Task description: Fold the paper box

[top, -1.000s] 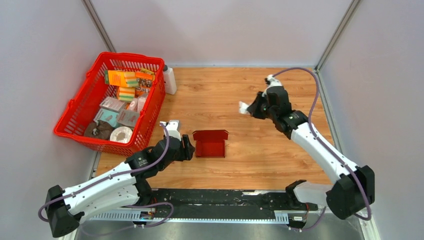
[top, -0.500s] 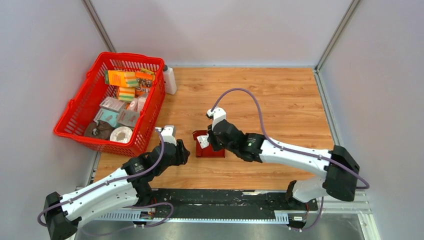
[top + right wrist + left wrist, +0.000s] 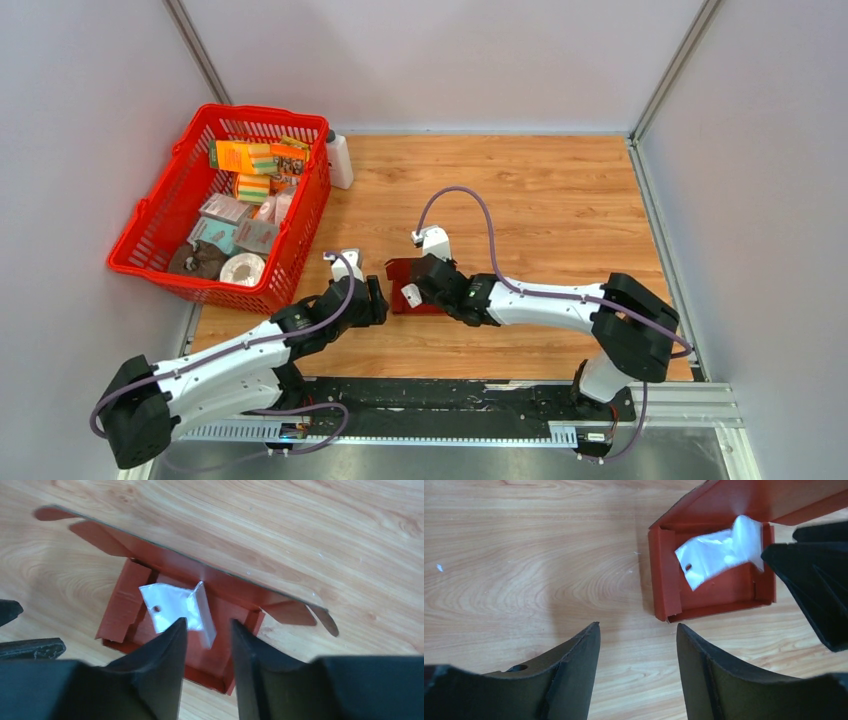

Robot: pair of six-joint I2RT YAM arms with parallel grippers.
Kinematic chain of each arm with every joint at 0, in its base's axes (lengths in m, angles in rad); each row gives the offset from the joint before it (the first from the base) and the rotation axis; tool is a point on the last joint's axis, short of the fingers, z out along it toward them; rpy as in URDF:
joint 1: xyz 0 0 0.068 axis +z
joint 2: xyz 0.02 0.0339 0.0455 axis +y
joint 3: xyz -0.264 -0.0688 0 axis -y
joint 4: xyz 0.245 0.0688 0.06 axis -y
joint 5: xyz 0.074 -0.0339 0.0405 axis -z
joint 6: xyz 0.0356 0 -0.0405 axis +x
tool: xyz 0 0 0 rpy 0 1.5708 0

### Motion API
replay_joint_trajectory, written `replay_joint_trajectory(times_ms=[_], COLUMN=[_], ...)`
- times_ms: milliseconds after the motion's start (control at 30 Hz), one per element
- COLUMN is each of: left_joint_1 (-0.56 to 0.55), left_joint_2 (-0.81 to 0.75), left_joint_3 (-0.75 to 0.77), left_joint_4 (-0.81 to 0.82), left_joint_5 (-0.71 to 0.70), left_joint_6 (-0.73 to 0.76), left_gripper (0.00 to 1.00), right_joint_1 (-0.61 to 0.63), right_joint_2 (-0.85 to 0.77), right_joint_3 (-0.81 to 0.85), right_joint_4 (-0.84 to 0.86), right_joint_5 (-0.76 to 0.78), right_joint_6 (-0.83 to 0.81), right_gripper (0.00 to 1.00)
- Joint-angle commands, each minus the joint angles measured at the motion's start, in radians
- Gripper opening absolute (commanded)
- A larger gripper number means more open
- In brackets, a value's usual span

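Note:
The paper box [image 3: 402,270] is a dark red open tray on the wooden table, its lid flap standing up along the far side [image 3: 225,580]. A white plastic packet [image 3: 170,605] lies inside it, also seen in the left wrist view as the packet [image 3: 719,555]. My right gripper [image 3: 209,622] hovers over the tray's near right part, jaws slightly apart, the packet's folded edge just beyond the tips and not pinched. My left gripper [image 3: 638,627] is open over bare wood just left of the box [image 3: 664,580], touching nothing.
A big red mesh basket [image 3: 150,215] full of printed packages stands at the back left, with a white bottle [image 3: 339,160] by its far corner. The right gripper's black finger [image 3: 819,595] crowds the box's right side. Grey walls enclose the table.
The right arm swung from the far right down over the box with the white packet, and its jaws have parted. The left gripper sank lower beside the box's left side.

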Motion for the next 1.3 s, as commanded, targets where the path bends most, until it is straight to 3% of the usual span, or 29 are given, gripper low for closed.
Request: replay_joint_trajectory(times_ms=[0,100,367,633,867,900,967,1000,1067,1200,1267], left_joint_1=[0.048,0.073,0.074,0.074,0.044,0.030,-0.022,-0.040,-0.065,-0.134,-0.140], left_joint_2=[0.088,0.163,0.320,0.406,0.497,0.524,0.591,0.622,0.728,0.865,0.876], left_joint_3=[-0.024,-0.010,0.063,0.095,0.161,0.174,0.241,0.270,0.344,0.413,0.402], left_joint_4=[0.189,0.246,0.272,0.308,0.237,0.214,0.083,0.024,-0.094,-0.177,-0.136], left_joint_5=[0.055,0.087,0.098,0.083,0.012,-0.035,-0.119,-0.222,-0.287,-0.406,-0.395], left_joint_6=[-0.023,-0.017,0.018,0.041,0.079,0.084,0.087,0.078,0.075,0.069,0.070], left_gripper=[0.61,0.55,0.53,0.52,0.33,0.26,0.12,0.08,0.00,0.00,0.00], right_joint_1=[0.006,0.005,0.005,0.001,0.003,0.003,0.004,0.003,0.003,0.003,-0.003], right_joint_2=[-0.064,-0.174,-0.442,-0.441,-0.438,-0.438,-0.437,-0.437,-0.437,-0.435,-0.435], right_joint_3=[-0.066,-0.141,-0.311,-0.324,-0.328,-0.333,-0.336,-0.334,-0.334,-0.338,-0.333], right_joint_4=[0.078,0.135,0.273,0.300,0.317,0.317,0.320,0.322,0.322,0.322,0.299], right_joint_5=[0.075,0.064,0.114,0.093,0.090,0.090,0.090,0.093,0.093,0.101,0.110], right_joint_6=[0.050,0.038,0.010,-0.002,-0.004,-0.004,-0.004,-0.005,-0.004,0.009,0.022], right_gripper=[0.49,0.58,0.59,0.58,0.57,0.57,0.57,0.57,0.56,0.57,0.57])
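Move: The box's left side wall lies about 6 cm ahead of the left hand, 5 cm to its right and 6 cm below. From that hand the silver packet is some 6 cm ahead and 8 cm to the right, inside the box, and the raised lid about 10 cm ahead and 10 cm to the right, only about 4 cm below. From the right hand the packet lies about 1 cm ahead, 2 cm to its left and 4 cm below; the left wall is about 1 cm ahead and 5 cm left. Down first, then forward and rightward, the left hand travels about 9 cm in all to the box's left side wall, shuts its fingers and pinches it, rolling some 30 degrees so its left side rises. The right hand opens further, comes free of the packet, slips right, then rises to about 6 cm higher, tipping its fingers up, and waits open. ##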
